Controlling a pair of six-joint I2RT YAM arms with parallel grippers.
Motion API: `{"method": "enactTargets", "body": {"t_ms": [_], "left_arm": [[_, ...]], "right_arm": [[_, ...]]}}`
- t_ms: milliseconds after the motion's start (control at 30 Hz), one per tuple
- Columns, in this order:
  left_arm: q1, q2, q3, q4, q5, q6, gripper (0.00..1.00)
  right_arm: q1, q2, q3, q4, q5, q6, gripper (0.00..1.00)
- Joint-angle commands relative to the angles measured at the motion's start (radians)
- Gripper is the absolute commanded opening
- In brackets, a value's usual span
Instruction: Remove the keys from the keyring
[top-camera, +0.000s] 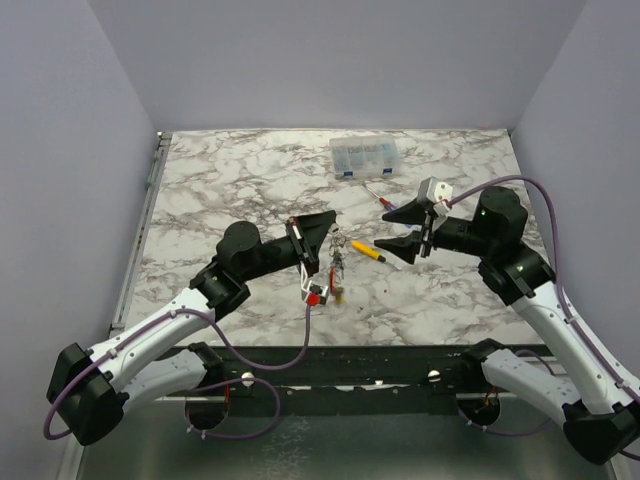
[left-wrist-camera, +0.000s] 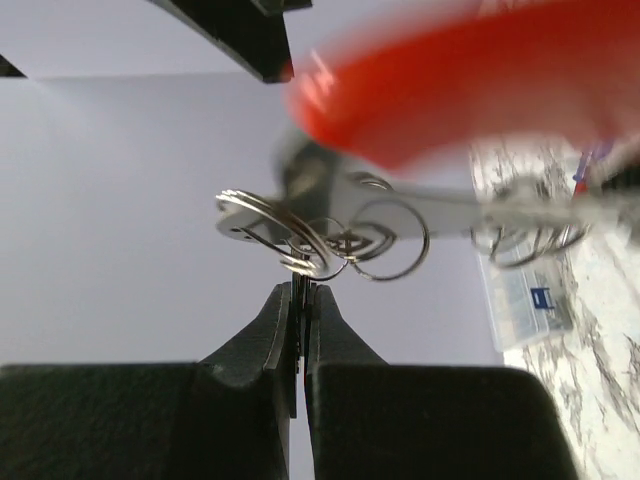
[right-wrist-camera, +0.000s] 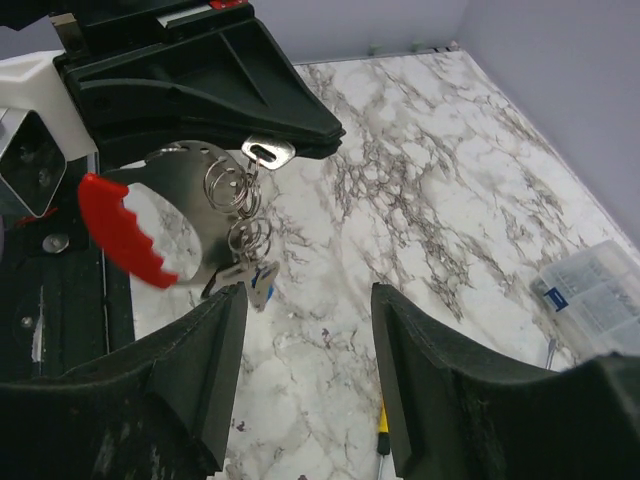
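My left gripper (top-camera: 330, 232) is shut on a thin silvery key (right-wrist-camera: 268, 152), held above the table. From that key a chain of split rings (left-wrist-camera: 320, 238) hangs down. The keyring hangs from them, with its red curved band (right-wrist-camera: 120, 235) and silvery metal part (right-wrist-camera: 185, 200). More keys (right-wrist-camera: 250, 275), one with a blue head, dangle at the bottom of the rings. In the top view the keys (top-camera: 340, 265) hang beside the red band (top-camera: 316, 297). My right gripper (right-wrist-camera: 308, 300) is open with nothing between its fingers, close to the right of the dangling keys. Its left fingertip (right-wrist-camera: 225, 310) is just beside them.
A yellow-handled screwdriver (top-camera: 368, 250) lies on the marble table (top-camera: 240, 180) below my right gripper (top-camera: 385, 228). A blue-and-red-handled screwdriver (top-camera: 383, 200) lies behind it. A clear plastic parts box (top-camera: 365, 155) stands at the back.
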Motion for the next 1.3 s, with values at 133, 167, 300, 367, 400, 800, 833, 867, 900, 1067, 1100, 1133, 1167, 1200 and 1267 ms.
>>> {"method": "enactTargets", "body": {"t_ms": [133, 167, 300, 367, 400, 800, 833, 867, 900, 1067, 1100, 1133, 1167, 1200, 1267], "left_arm": [[-0.003, -0.008, 0.001, 0.024, 0.159, 0.060, 0.00], [-0.004, -0.006, 0.002, 0.024, 0.158, 0.064, 0.00], [-0.003, -0.002, 0.001, 0.024, 0.162, 0.074, 0.00], [-0.003, 0.003, 0.001, 0.024, 0.168, 0.074, 0.00], [-0.004, 0.006, 0.001, 0.024, 0.171, 0.076, 0.00], [-0.007, 0.028, 0.011, 0.024, 0.202, 0.085, 0.00], [-0.006, 0.029, 0.011, 0.024, 0.203, 0.086, 0.00], [-0.007, 0.029, 0.011, 0.024, 0.203, 0.086, 0.00], [-0.007, 0.029, 0.012, 0.024, 0.205, 0.086, 0.00], [-0.006, 0.036, 0.010, 0.026, 0.205, 0.094, 0.00], [-0.006, 0.039, 0.011, 0.026, 0.205, 0.096, 0.00], [-0.006, 0.042, 0.012, 0.026, 0.204, 0.097, 0.00], [-0.006, 0.045, 0.013, 0.026, 0.201, 0.097, 0.00], [-0.008, 0.047, 0.016, 0.027, 0.198, 0.096, 0.00], [-0.008, 0.053, 0.019, 0.027, 0.192, 0.092, 0.00]], "right_arm": [[-0.002, 0.068, 0.052, -0.016, -0.101, -0.026, 0.52], [-0.002, 0.085, 0.054, -0.003, -0.116, -0.010, 0.50], [-0.002, 0.155, 0.068, 0.042, -0.170, 0.051, 0.45], [-0.002, 0.175, 0.074, 0.049, -0.211, 0.054, 0.45], [-0.002, 0.181, 0.070, 0.062, -0.228, 0.059, 0.45], [-0.002, 0.211, 0.065, 0.094, -0.335, 0.047, 0.41], [-0.002, 0.221, 0.067, 0.095, -0.341, 0.047, 0.41], [-0.002, 0.230, 0.071, 0.097, -0.342, 0.047, 0.40], [-0.002, 0.239, 0.076, 0.098, -0.344, 0.047, 0.39], [-0.002, 0.276, 0.095, 0.099, -0.372, 0.044, 0.35], [-0.002, 0.280, 0.095, 0.099, -0.377, 0.040, 0.35], [-0.001, 0.283, 0.096, 0.099, -0.382, 0.036, 0.34], [-0.001, 0.287, 0.097, 0.098, -0.386, 0.032, 0.33], [-0.001, 0.290, 0.102, 0.087, -0.391, 0.022, 0.33], [0.000, 0.293, 0.111, 0.059, -0.405, 0.000, 0.32]]}}
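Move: Some 10 cm to the right hand's left hang the keyring's rings and keys, about 1 cm nearer the base and 4 cm lower. The left hand already pinches a key; from it, the keyring hangs about 6 cm below and 2 cm back. The yellow screwdriver lies on the table some 6 cm ahead of the right hand, 2 cm left and 28 cm down; the red-and-blue screwdriver is 16 cm ahead, 3 cm right, at the same depth. Closing in on the hanging rings, the right hand goes about 4.5 cm left and 3 cm down, easing up briefly midway. It swings some 20 degrees counter-clockwise and tips downward a little, while its open fingers narrow to roughly half their gap. The left hand keeps its pinch and brings the keyring about 2 cm right, 2 cm back and slightly down. ##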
